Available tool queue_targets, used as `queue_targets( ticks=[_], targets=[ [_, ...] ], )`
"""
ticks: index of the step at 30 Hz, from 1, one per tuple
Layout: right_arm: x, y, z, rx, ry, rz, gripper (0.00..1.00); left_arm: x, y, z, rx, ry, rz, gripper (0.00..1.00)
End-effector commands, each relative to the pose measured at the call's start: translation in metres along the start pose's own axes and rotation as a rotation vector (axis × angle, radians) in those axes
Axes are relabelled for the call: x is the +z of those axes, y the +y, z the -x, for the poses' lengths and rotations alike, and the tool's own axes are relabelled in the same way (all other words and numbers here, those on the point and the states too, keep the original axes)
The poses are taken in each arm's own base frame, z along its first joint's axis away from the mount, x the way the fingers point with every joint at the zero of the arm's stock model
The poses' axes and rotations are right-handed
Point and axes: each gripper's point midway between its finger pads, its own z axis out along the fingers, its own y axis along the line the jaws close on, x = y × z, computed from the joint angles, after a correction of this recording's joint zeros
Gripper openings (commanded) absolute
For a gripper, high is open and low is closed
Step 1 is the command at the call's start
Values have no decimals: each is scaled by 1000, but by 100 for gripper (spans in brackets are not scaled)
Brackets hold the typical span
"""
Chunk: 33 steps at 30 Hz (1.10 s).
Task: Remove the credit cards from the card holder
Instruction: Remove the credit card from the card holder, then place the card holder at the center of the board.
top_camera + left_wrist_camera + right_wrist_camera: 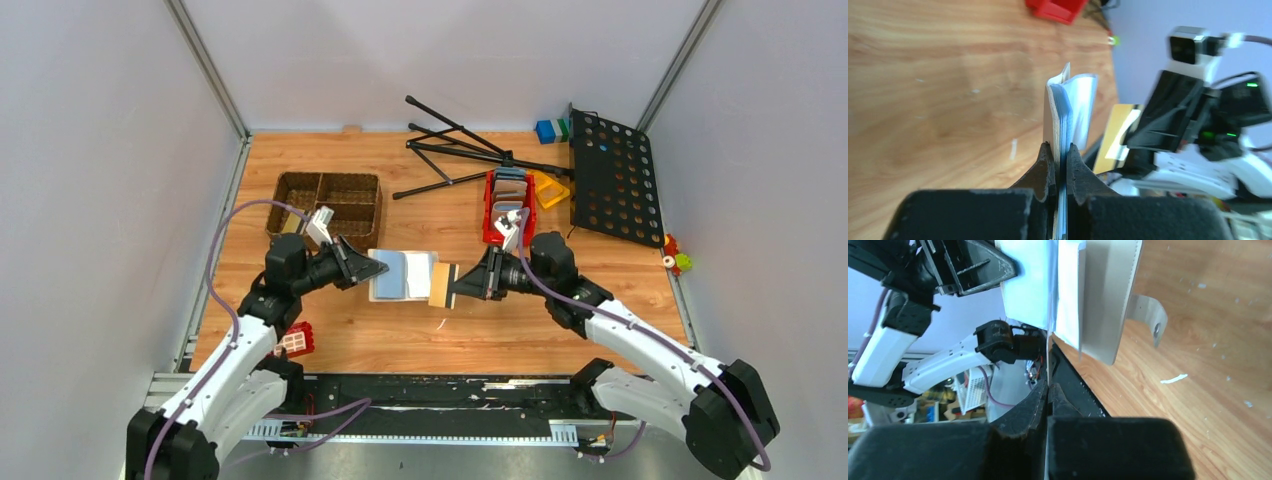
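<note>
The beige card holder [405, 275] is held open above mid-table, its pale blue-grey inside up. My left gripper [378, 268] is shut on its left edge; in the left wrist view the jaws pinch the layered edge of the card holder [1068, 110]. My right gripper [452, 283] is shut on a tan-gold credit card [438, 285] at the holder's right edge. That card [1048, 365] shows edge-on in the right wrist view, running up towards the holder [1103, 300]. Whether its far end still sits in a pocket I cannot tell. Another tan-gold card lies in the left part of the brown basket; any others are hidden.
A brown woven basket [328, 205] stands back left. A red bin [508, 205] with wallets sits back right, beside a folded black stand [470, 150] and a black perforated plate [612, 180]. A red toy block [297, 340] lies by the left arm.
</note>
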Motion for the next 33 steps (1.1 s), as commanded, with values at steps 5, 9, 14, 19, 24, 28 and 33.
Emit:
queue_targets(
  ticks=[5,9,14,19,24,28,33],
  targets=[
    [-5,8,49,-269,-47,-178,0,-19,56,-3,161,35,309,0],
    [-2,15,64,-317,-48,-204,0,-12,62,-10,133,52,285,0],
    [2,19,76,-369,-45,-218,0,-15,68,-6,142,24,324,0],
    [22,24,119,-483,-102,-261,0,-23,84,3,118,-49,432,0],
    [56,57,183,-616,-197,-215,0,-29,115,9,86,-84,587,0],
    [83,63,230,-723,-252,-209,0,-35,132,4,-16,-83,690,0],
    [108,42,207,-676,-68,-163,0,-63,141,-19,-163,17,867,0]
  ],
)
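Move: The credit card, already clear of the card holder, is pinched in the right fingers. The basket lies about 29 cm ahead of that hand, 30 cm left and 15 below, with the red bin 29 ahead and 15 right. From the left hand, which grips the holder, the basket is some 26 cm ahead and 16 left; bare table lies about 9 cm left and 17 below, the red box 7 back and 20 left. The card goes forward about 20 cm in the right hand's shut fingers, rising 10 and, late on, drifting some 7 left towards the basket, while the wrist rolls its forward side up around 40 degrees. The card holder, still clamped by the left hand, is carried down and left to just over the table, its fingers tipping downward. ##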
